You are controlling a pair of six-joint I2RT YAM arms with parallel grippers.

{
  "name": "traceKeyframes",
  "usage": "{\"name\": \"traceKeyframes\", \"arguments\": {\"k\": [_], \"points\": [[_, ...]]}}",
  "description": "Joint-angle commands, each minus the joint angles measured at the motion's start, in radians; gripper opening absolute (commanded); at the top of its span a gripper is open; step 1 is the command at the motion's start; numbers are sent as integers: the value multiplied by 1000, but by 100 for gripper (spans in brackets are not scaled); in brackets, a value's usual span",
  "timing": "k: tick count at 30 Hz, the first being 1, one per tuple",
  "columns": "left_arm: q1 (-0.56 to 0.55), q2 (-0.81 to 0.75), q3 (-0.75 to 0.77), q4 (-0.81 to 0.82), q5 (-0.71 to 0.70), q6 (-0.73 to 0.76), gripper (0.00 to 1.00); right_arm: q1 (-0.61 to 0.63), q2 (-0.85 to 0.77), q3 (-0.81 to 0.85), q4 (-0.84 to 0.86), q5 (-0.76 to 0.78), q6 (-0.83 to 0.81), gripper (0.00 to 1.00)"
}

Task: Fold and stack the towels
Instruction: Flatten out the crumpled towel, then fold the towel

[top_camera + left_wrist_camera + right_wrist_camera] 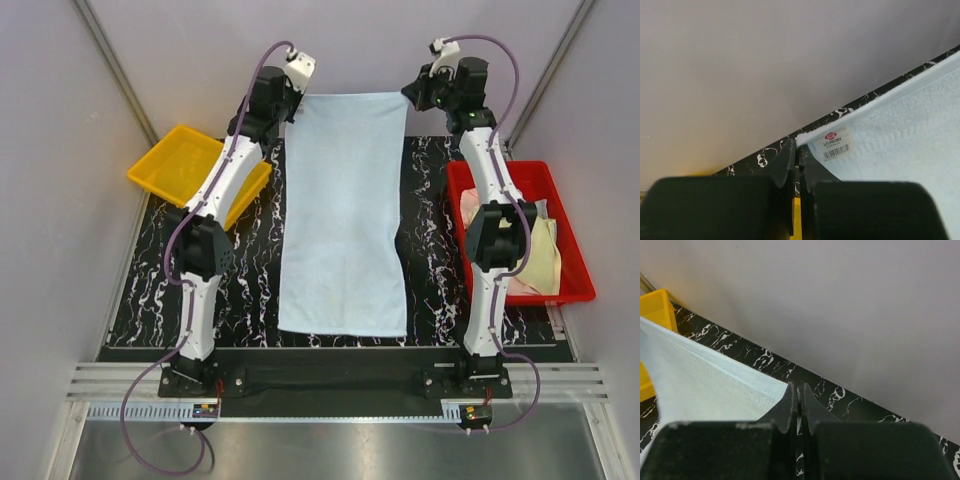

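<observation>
A light blue towel (345, 220) hangs lengthwise over the middle of the black marbled mat (250, 280). Its far edge is stretched straight between my two grippers. My left gripper (293, 102) is shut on the far left corner; in the left wrist view the closed jaws (798, 145) pinch the corner of the towel (900, 130) beside its white label (836, 144). My right gripper (410, 97) is shut on the far right corner, and the right wrist view shows the towel (705, 385) running into its closed tips (799, 386). More towels, pale yellow (543, 262) and pink (468, 208), lie crumpled in the red tray.
A red tray (530, 168) stands at the right edge of the mat, partly behind the right arm. A yellow tray (180, 160) sits at the far left, under the left arm. Grey walls close in behind and on both sides.
</observation>
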Motion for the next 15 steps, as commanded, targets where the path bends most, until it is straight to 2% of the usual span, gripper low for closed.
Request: {"name": "traceKeyframes", "arguments": {"k": [1,8,12,15], "points": [[13,-44,-20,209,5,74,0,-16,-16,70,116,-67,-44,0],[7,-87,-170,214,33,94,0,-16,-76,-192,300,-168,-35,0],[-8,-156,-299,136,11,156,0,-16,-139,-319,279,-153,-35,0],[-16,-217,-373,91,-27,171,0,-17,-236,-490,248,-95,-6,0]]}}
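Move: Both hands hold the far corners of the towel, about 30 cm over the table. The open table between the bins, where it is to lie, centres about 15 cm back and 14 cm right of the left hand, and 17 cm back and 14 cm left of the right. The towel's near hem is some 47 cm back and 14 cm right of the left hand; the yellow bin stands about 24 cm left of that hand, nearly level. The red bin is roughly 25 cm right of the right hand and 19 cm back. Still pinching the towel's far corners with shut fingers, both hands sink together towards the table by about 8 cm, slowly at first, then faster, easing back 2 to 3 cm towards the bases late on. The left wrist rolls its left side up and tips down, each by 5 to 10 degrees; the right turns slightly counter-clockwise. ##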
